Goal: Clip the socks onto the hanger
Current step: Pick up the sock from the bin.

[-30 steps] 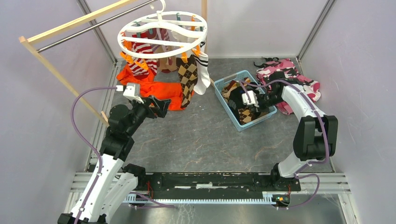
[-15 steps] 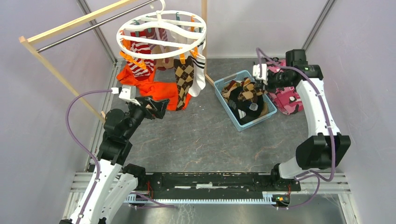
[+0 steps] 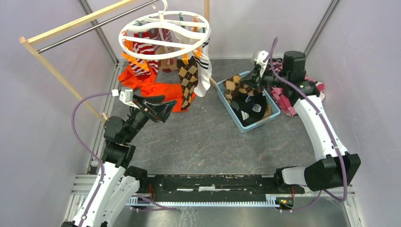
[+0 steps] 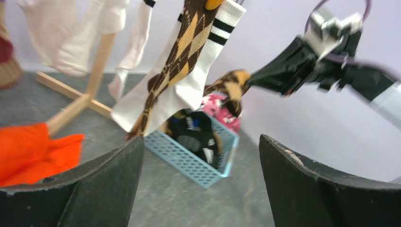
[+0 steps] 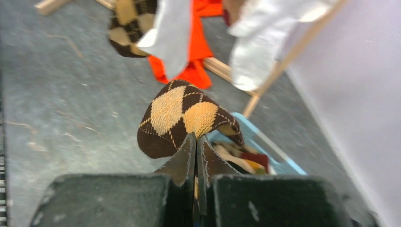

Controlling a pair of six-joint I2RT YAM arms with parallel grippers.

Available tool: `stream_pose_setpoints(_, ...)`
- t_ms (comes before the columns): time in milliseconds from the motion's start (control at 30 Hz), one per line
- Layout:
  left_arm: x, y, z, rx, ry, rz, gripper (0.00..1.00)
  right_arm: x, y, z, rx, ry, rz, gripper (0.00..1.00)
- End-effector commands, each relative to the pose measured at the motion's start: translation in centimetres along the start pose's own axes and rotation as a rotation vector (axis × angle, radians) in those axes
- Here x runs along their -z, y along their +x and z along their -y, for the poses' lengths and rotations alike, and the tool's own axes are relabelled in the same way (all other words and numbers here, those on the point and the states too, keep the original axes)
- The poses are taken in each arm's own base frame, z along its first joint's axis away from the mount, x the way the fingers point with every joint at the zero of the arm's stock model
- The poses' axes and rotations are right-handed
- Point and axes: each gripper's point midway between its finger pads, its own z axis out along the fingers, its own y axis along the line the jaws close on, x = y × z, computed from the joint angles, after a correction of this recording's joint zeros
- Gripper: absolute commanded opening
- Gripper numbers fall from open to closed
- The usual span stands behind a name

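The white round hanger [image 3: 164,34] hangs at the back with socks clipped under it: a red-and-white striped one [image 3: 142,56], a brown argyle one [image 3: 189,79] and a white one with black stripes [image 3: 204,75]. My right gripper [image 3: 249,87] is shut on another brown argyle sock [image 3: 234,85], held in the air over the blue basket [image 3: 229,108]. The right wrist view shows that sock [image 5: 177,113] folded over the pinched gripper tips [image 5: 196,139]. My left gripper [image 3: 161,106] is open and empty, raised beside the hanging socks. Between its tips [image 4: 202,139] I see the basket [image 4: 189,158].
More socks lie in the basket. An orange garment [image 3: 156,91] lies on the floor under the hanger. Pink camouflage cloth [image 3: 285,101] is behind the right arm. A wooden rack [image 3: 61,78] with a metal bar stands at the left.
My right gripper shut on the argyle sock and lifted it out of the basket. The left gripper tilted upward and stayed open.
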Motion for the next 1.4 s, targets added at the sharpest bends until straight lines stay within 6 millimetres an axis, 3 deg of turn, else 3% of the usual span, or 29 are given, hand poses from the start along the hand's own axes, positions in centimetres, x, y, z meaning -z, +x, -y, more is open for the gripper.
stream_pose_setpoints(0, -0.1, -0.6, 1.5, 0.346, 0.035, 0.054, 0.92, -1.2, -4.4, -3.6, -0.033, -0.031, 0.174, 0.00)
stream_pose_setpoints(200, 0.9, 2.5, -0.3, 0.658, -0.101, -0.009, 0.86, -2.2, -4.9, -9.0, -0.015, -0.115, 0.261, 0.00)
stream_pose_setpoints(367, 2.3, 4.7, -0.7, 0.823, -0.159, -0.054, 0.86, -4.1, -5.7, -13.3, -0.005, -0.183, 0.295, 0.00)
stream_pose_setpoints(633, 4.1, 7.3, -0.5, 0.984, -0.228, -0.145, 0.86, -7.6, -7.5, -16.4, -0.042, -0.156, 0.364, 0.00)
stream_pose_setpoints(767, 4.4, 8.1, -0.8, 1.080, -0.253, -0.148, 0.83, -9.4, -8.4, -19.0, -0.037, -0.199, 0.399, 0.00)
stream_pose_setpoints(1000, 4.4, 7.3, -0.4, 1.143, -0.239, -0.124, 0.82, -11.6, -9.1, -21.8, 0.006, -0.234, 0.411, 0.00)
stream_pose_setpoints(1133, 4.3, 6.8, -0.2, 1.177, -0.212, -0.101, 0.73, -12.3, -9.5, -23.4, 0.041, -0.270, 0.420, 0.00)
stream_pose_setpoints(1367, 4.3, 7.0, -0.1, 1.188, -0.210, -0.113, 0.67, -13.2, -9.3, -22.6, 0.061, -0.221, 0.393, 0.00)
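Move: The argyle sock is already pinched in the right fingers; the open left gripper it is carried to lies about 29 cm to the right hand's left, 10 cm nearer the base, about level in height. From the right hand, the clipped argyle sock hangs roughly 22 cm left and 1 cm ahead, the striped white sock 16 cm left and 3 cm ahead, both a little higher; the bin is 7 cm back, 2 cm right, 24 cm below. From the left hand, the held sock is about 28 cm right, 10 cm ahead, slightly lower. The held argyle sock is carried left and back by the right hand, some 28 cm in all, past the near side of the hanging socks to the left gripper, sinking slightly late on; the fingers stay shut as the hand swings counter-clockwise. The left hand sinks about 8 cm, eases back a little, rolls some 65 degrees counter-clockwise seen from behind it, and partly closes around the sock's loose end. ##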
